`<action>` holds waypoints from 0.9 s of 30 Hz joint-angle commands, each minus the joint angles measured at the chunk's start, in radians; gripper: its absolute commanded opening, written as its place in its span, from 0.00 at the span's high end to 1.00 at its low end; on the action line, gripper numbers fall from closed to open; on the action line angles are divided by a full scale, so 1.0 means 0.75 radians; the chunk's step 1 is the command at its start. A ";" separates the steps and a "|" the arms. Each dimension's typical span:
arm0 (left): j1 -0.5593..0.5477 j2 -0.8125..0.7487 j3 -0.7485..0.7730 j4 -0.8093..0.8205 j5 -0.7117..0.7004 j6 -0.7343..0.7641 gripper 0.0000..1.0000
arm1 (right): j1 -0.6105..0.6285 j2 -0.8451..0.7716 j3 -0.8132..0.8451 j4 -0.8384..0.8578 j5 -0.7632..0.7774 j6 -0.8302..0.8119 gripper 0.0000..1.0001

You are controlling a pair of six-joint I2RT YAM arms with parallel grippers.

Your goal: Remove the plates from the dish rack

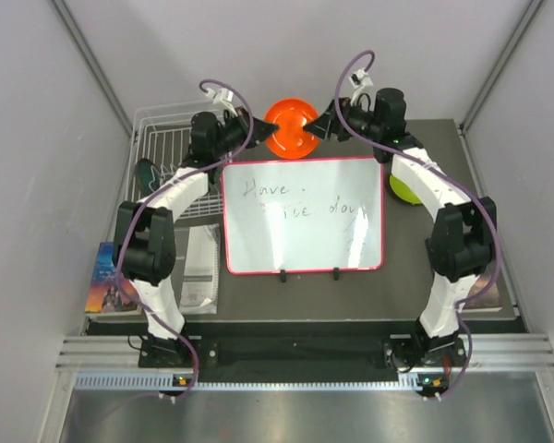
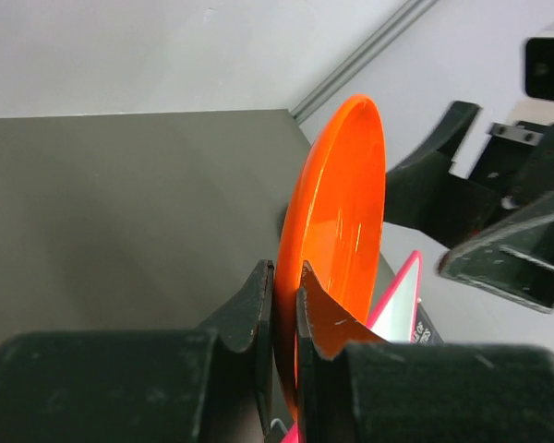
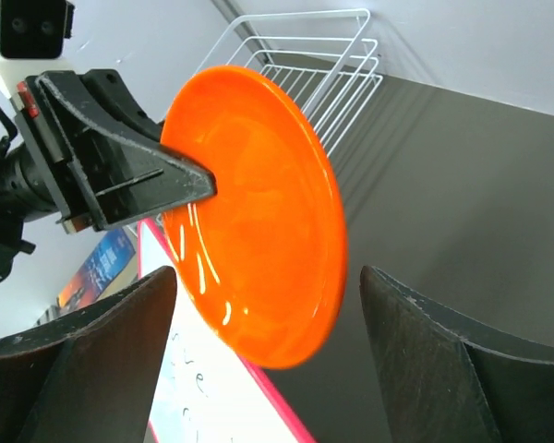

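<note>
My left gripper (image 1: 257,127) is shut on the left rim of an orange plate (image 1: 291,129) and holds it roughly flat above the table, behind the whiteboard. In the left wrist view the jaws (image 2: 286,277) pinch the plate's rim (image 2: 342,203). My right gripper (image 1: 318,124) is open at the plate's right side. In the right wrist view the plate (image 3: 258,203) sits between and beyond its spread fingers (image 3: 268,272), not touching them. The white wire dish rack (image 1: 162,148) stands at the back left. A lime green plate (image 1: 404,187) lies at the right, partly under the right arm.
A pink-framed whiteboard (image 1: 303,214) with writing stands mid-table. A dark teal shape (image 1: 146,171) shows in the rack beside the left arm. A book (image 1: 111,277) and a paper (image 1: 200,268) lie at the front left. Another book (image 1: 485,291) lies at the front right.
</note>
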 commanded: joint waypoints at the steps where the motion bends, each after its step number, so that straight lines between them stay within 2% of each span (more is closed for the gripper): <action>1: -0.034 -0.008 0.092 0.198 0.052 -0.045 1.00 | 0.017 0.060 0.097 0.088 -0.084 0.039 0.20; 3: -0.036 -0.008 0.099 0.230 0.076 -0.066 1.00 | 0.021 0.084 0.124 0.087 -0.096 0.043 0.23; 4: -0.038 -0.012 0.095 0.240 0.074 -0.072 1.00 | 0.019 0.086 0.126 0.089 -0.096 0.043 0.28; 5: -0.038 -0.012 0.097 0.243 0.080 -0.072 1.00 | 0.017 0.089 0.126 0.092 -0.088 0.043 0.46; 6: -0.036 -0.016 0.099 0.239 0.087 -0.062 1.00 | 0.019 0.085 0.122 0.100 -0.082 0.037 0.57; 7: -0.036 -0.020 0.097 0.224 0.085 -0.050 1.00 | 0.015 0.078 0.116 0.108 -0.059 0.035 0.72; 8: -0.036 -0.024 0.089 0.214 0.083 -0.035 1.00 | 0.009 0.072 0.096 0.114 -0.041 0.035 1.00; 10: -0.034 -0.043 0.080 0.169 0.056 0.024 1.00 | -0.011 0.038 0.069 0.120 0.036 0.037 1.00; 11: -0.034 -0.051 0.074 0.141 0.044 0.044 0.76 | -0.024 0.021 0.045 0.110 0.082 0.033 1.00; 13: -0.010 -0.069 0.072 0.087 0.009 0.106 0.42 | -0.048 -0.050 0.006 0.094 0.218 0.011 1.00; 14: 0.005 -0.082 0.054 0.057 -0.003 0.122 0.34 | -0.079 -0.079 -0.029 0.073 0.259 0.002 1.00; 15: 0.037 -0.110 0.037 0.048 -0.018 0.149 0.20 | -0.097 -0.142 -0.054 0.059 0.311 -0.004 1.00; 18: 0.139 -0.188 -0.038 0.026 -0.073 0.196 0.08 | -0.212 -0.265 -0.164 0.034 0.460 -0.012 1.00; 20: 0.235 -0.251 -0.097 -0.013 -0.097 0.220 0.07 | -0.328 -0.316 -0.254 0.032 0.489 0.006 1.00; 21: 0.268 -0.278 -0.120 -0.021 -0.118 0.245 0.03 | -0.367 -0.365 -0.283 0.028 0.503 0.009 1.00; 23: 0.366 -0.343 -0.181 -0.046 -0.169 0.280 0.02 | -0.475 -0.404 -0.352 -0.004 0.573 -0.006 1.00; 27: 0.465 -0.437 -0.222 -0.225 -0.290 0.453 0.01 | -0.619 -0.417 -0.434 -0.139 0.620 -0.002 1.00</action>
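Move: The orange plate stands on edge between the hands, its middle about 5 cm to the right of the left hand, which grips its edge, and 1 cm farther out. From the open right hand the plate's middle is roughly 4 cm left and 1 cm ahead; the green plate lies some 28 cm right, 1 cm back and 18 cm down, the whiteboard straight left-right level, 10 cm back and 19 cm down. Right hand pinches the orange plate's edge, left opens; right carries the plate about 25 cm right, left retreats left. ##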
